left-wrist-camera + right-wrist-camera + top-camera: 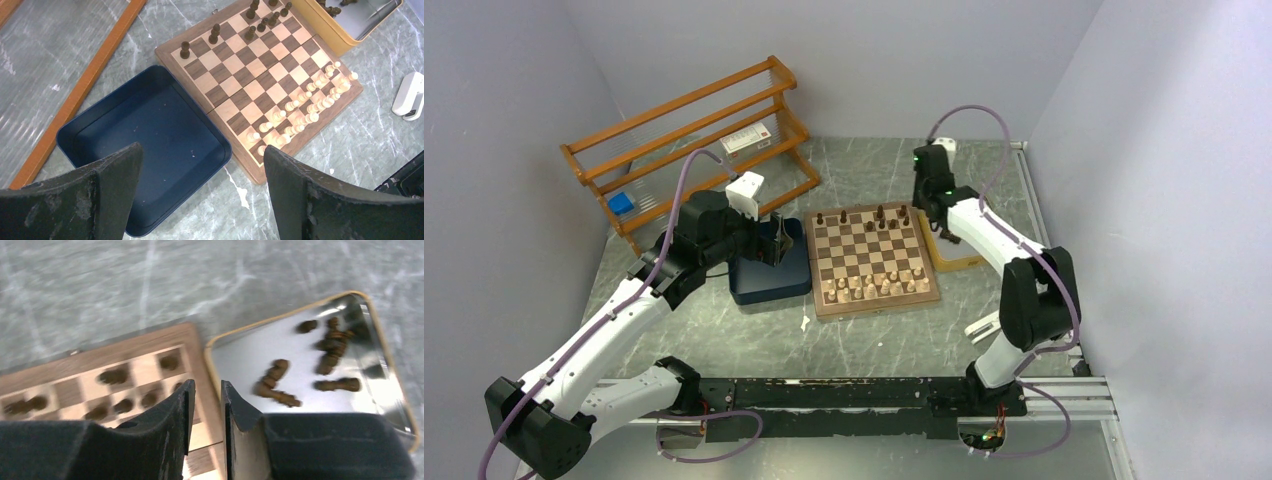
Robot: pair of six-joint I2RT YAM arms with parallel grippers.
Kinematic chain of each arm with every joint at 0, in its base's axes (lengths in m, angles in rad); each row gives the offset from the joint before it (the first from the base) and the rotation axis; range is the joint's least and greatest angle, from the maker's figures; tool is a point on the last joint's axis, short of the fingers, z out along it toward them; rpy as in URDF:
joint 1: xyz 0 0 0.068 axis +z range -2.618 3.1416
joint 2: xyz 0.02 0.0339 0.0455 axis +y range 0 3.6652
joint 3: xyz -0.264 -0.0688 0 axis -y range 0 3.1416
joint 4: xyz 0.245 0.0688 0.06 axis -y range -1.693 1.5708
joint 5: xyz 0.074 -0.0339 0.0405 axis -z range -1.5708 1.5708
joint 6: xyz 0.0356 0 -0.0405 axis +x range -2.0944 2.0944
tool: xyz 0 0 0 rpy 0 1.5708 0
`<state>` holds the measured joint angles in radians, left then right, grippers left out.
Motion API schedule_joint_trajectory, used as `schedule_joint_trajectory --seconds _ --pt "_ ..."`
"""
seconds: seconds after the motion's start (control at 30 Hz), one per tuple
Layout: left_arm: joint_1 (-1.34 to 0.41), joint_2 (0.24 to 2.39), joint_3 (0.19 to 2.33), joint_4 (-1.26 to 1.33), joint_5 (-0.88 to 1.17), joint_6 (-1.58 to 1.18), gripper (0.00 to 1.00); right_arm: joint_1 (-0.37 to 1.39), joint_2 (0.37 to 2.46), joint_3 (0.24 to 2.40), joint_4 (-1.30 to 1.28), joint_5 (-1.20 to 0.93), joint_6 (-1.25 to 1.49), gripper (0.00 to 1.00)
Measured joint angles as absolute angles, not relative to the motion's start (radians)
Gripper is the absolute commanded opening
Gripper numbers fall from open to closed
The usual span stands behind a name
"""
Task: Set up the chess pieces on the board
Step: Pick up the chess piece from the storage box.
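The board (876,308) lies mid-table. Several dark chess pieces (879,214) stand on its far rows, and pale pieces (874,287) fill the near rows. More dark pieces (275,381) lie loose in a yellow-rimmed tray (210,360) by the board's far right corner. My right gripper (207,390) hovers over the board's edge beside that tray. Its jaws stand a narrow gap apart with nothing between them. My left gripper (202,165) hangs wide open and empty over the near corner of a dark blue tray (150,130), left of the board (240,95).
A wooden rack (694,130) stands at the back left, close behind the blue tray (769,280). A white stapler-like object (410,95) lies on the table to the right of the board. Grey walls close in both sides.
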<state>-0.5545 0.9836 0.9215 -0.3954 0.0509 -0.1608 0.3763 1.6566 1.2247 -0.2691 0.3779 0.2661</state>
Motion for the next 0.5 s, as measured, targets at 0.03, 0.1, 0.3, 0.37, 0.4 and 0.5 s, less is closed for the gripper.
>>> schedule_joint_trajectory --seconds 0.03,0.1,0.3,0.37,0.4,0.5 --pt "-0.554 0.984 0.921 -0.395 0.051 -0.16 0.94 0.348 1.65 1.211 -0.266 0.383 0.265 0.3" --pt "-0.554 0.984 0.921 -0.395 0.052 -0.161 0.94 0.301 1.648 1.195 -0.252 0.394 0.259 0.31" --pt "-0.554 0.984 0.921 -0.395 0.053 -0.161 0.94 0.184 1.681 1.158 -0.184 0.4 0.249 0.32" --pt "-0.554 0.984 0.921 -0.395 0.053 -0.161 0.94 0.148 1.71 1.155 -0.162 0.397 0.245 0.32" --pt "-0.554 0.984 0.921 -0.395 0.053 -0.16 0.94 0.134 1.726 1.155 -0.153 0.399 0.241 0.32" --pt "-0.554 0.984 0.921 -0.395 0.053 -0.16 0.94 0.107 1.765 1.155 -0.136 0.415 0.223 0.27"
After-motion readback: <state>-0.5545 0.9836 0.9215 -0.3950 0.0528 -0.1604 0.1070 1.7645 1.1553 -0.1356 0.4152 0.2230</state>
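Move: The lone dark pawn standing in the storage box lies some 14 cm to the right of my right hand, about 3 cm farther out and 12 cm below. The cluster of dark pieces is 19 cm right, 3 cm out; the single lying piece 18 cm right, 4 cm back; the near fallen piece 11 cm right, 4 cm back; all 13 cm down. From my left hand the pawn is about 45 cm right, 20 cm ahead, 20 cm down. With my fingers empty and still about a third open, I carry on swinging my right hand away from the board and over the storage box, about 13 cm to the right. I slow and sink some 5 cm towards the standing pawn as I go, turning the hand roughly 15 degrees clockwise, and touch nothing yet. ##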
